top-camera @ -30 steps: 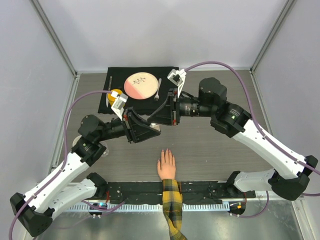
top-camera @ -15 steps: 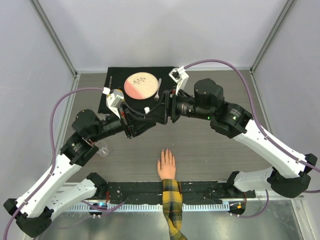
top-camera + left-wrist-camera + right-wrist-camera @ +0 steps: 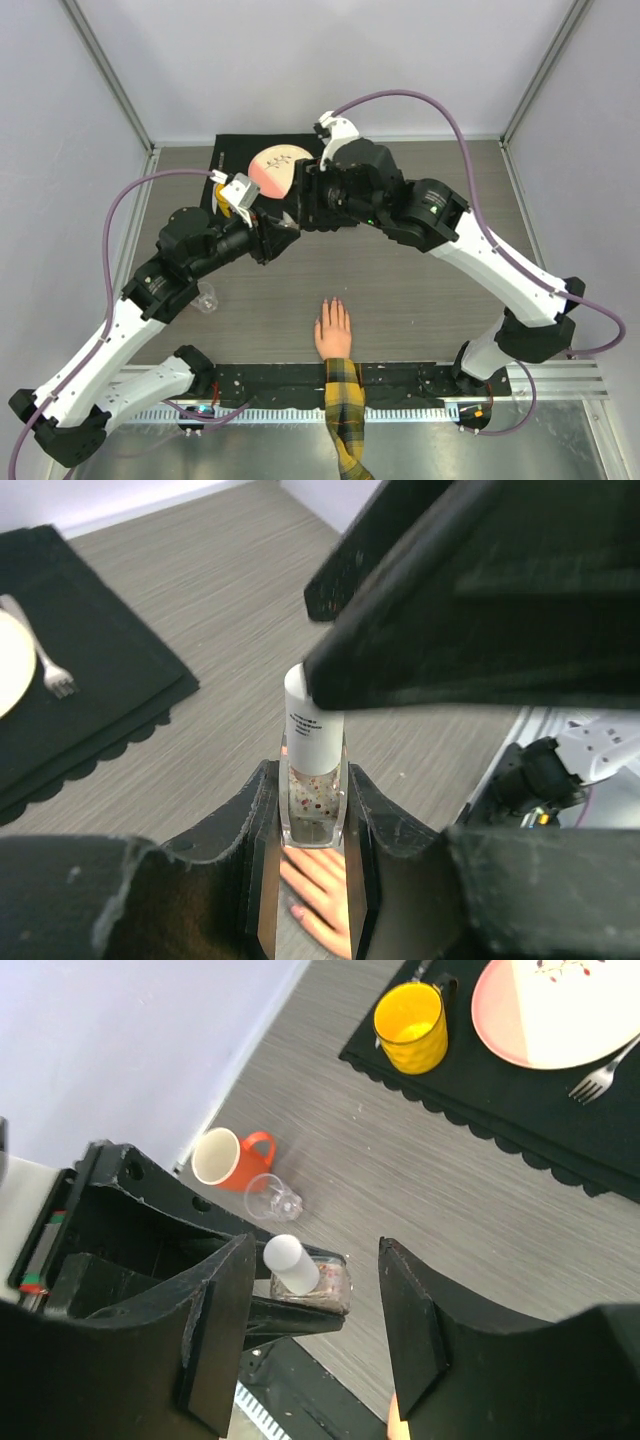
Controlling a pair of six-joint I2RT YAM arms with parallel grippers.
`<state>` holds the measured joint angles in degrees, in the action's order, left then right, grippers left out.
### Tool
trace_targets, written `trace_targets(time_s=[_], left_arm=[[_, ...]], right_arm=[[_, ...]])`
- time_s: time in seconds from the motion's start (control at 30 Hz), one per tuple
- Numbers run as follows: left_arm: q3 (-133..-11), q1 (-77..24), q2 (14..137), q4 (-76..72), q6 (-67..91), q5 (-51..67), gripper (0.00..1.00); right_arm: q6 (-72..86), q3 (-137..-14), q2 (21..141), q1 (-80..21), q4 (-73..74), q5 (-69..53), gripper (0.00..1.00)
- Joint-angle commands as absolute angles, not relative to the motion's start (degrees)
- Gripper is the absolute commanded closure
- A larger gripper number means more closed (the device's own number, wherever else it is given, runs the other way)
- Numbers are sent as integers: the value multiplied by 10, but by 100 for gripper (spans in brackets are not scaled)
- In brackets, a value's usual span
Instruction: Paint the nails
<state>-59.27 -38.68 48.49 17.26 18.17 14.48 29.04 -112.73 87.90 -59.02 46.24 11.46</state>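
Note:
My left gripper (image 3: 313, 832) is shut on a small clear bottle (image 3: 312, 798) of speckled liquid with a white cap (image 3: 314, 725), held upright above the table. My right gripper (image 3: 312, 1285) hovers over it, open. Its jaws stand wide on either side of the white cap (image 3: 290, 1262) without touching it. In the top view the two grippers, left (image 3: 281, 229) and right (image 3: 300, 206), meet above the table's middle. The flesh-coloured hand (image 3: 333, 331) in a plaid sleeve lies flat near the front edge, with the nails (image 3: 330, 303) pointing away. One nail (image 3: 297, 912) shows between my left fingers.
A black placemat (image 3: 228, 160) at the back holds a pink plate (image 3: 270, 170), a fork (image 3: 600, 1075) and a yellow cup (image 3: 411, 1026). An orange mug (image 3: 228, 1158) and a small clear cup (image 3: 205, 297) lie on the table's left side.
My right gripper has opened and swung back over the bottle's cap. The left gripper has kept its hold on the bottle and shifted back and left.

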Motion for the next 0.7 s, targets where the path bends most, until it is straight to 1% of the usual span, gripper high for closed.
trace_targets(time_s=[0.0, 0.1, 0.2, 0.23, 0.3, 0.37, 0.4, 0.43, 0.47, 0.5, 0.57, 0.6, 0.63, 0.67], left_arm=[[-634, -388, 491, 183, 160, 109, 100], [-639, -388, 494, 192, 158, 108, 100], [-639, -388, 493, 193, 163, 109, 100], [-639, -388, 492, 194, 163, 112, 100], [-640, -388, 493, 198, 164, 117, 100], [-642, -388, 493, 201, 163, 131, 100], [-642, -388, 492, 204, 162, 139, 100], [-644, -388, 493, 206, 157, 161, 100], [-646, -388, 491, 207, 156, 170, 100], [-647, -388, 489, 207, 152, 181, 100], [-647, -388, 480, 207, 138, 234, 100], [-647, -388, 476, 207, 133, 264, 100], [-646, -388, 472, 207, 125, 290, 100], [-645, -388, 464, 202, 124, 341, 100]], right_arm=[[269, -1169, 897, -610, 490, 155, 43], [269, -1171, 909, -613, 490, 149, 46], [267, -1175, 918, -614, 491, 144, 56], [266, -1178, 921, -614, 491, 144, 63], [265, -1180, 927, -614, 492, 142, 67], [263, -1180, 927, -614, 491, 136, 73], [258, -1179, 928, -614, 490, 132, 76], [252, -1178, 928, -615, 490, 121, 87], [247, -1175, 926, -614, 490, 117, 94], [235, -1165, 919, -614, 489, 113, 99], [214, -1141, 900, -614, 473, 75, 99], [181, -1108, 889, -613, 462, 52, 99], [165, -1086, 856, -608, 434, 16, 99], [149, -1058, 839, -605, 416, -56, 99]])
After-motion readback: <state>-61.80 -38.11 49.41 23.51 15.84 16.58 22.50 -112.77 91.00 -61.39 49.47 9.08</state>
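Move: Just below the right hand's open fingertips, roughly 3 cm down and 2 cm to the left, is the white cap of the nail polish bottle. The left hand already holds the bottle, and the cap sits about 3 cm above that hand's own hand point. The fake hand lies far beneath, some 38 cm below the right hand, about 9 cm back and 4 cm right; at table level the clear glass stands 26 cm left and 2 cm back of the right hand. Sinking about 3.5 cm and sliding some 2 cm left, the right hand brings its parted fingers down around the white cap, its fingertips dipping roughly 10 degrees, then shuts them to pinch the cap. The left hand keeps its grip on the bottle, nearly in place; once the fingers have shut, both hands ease back about 1 cm. ##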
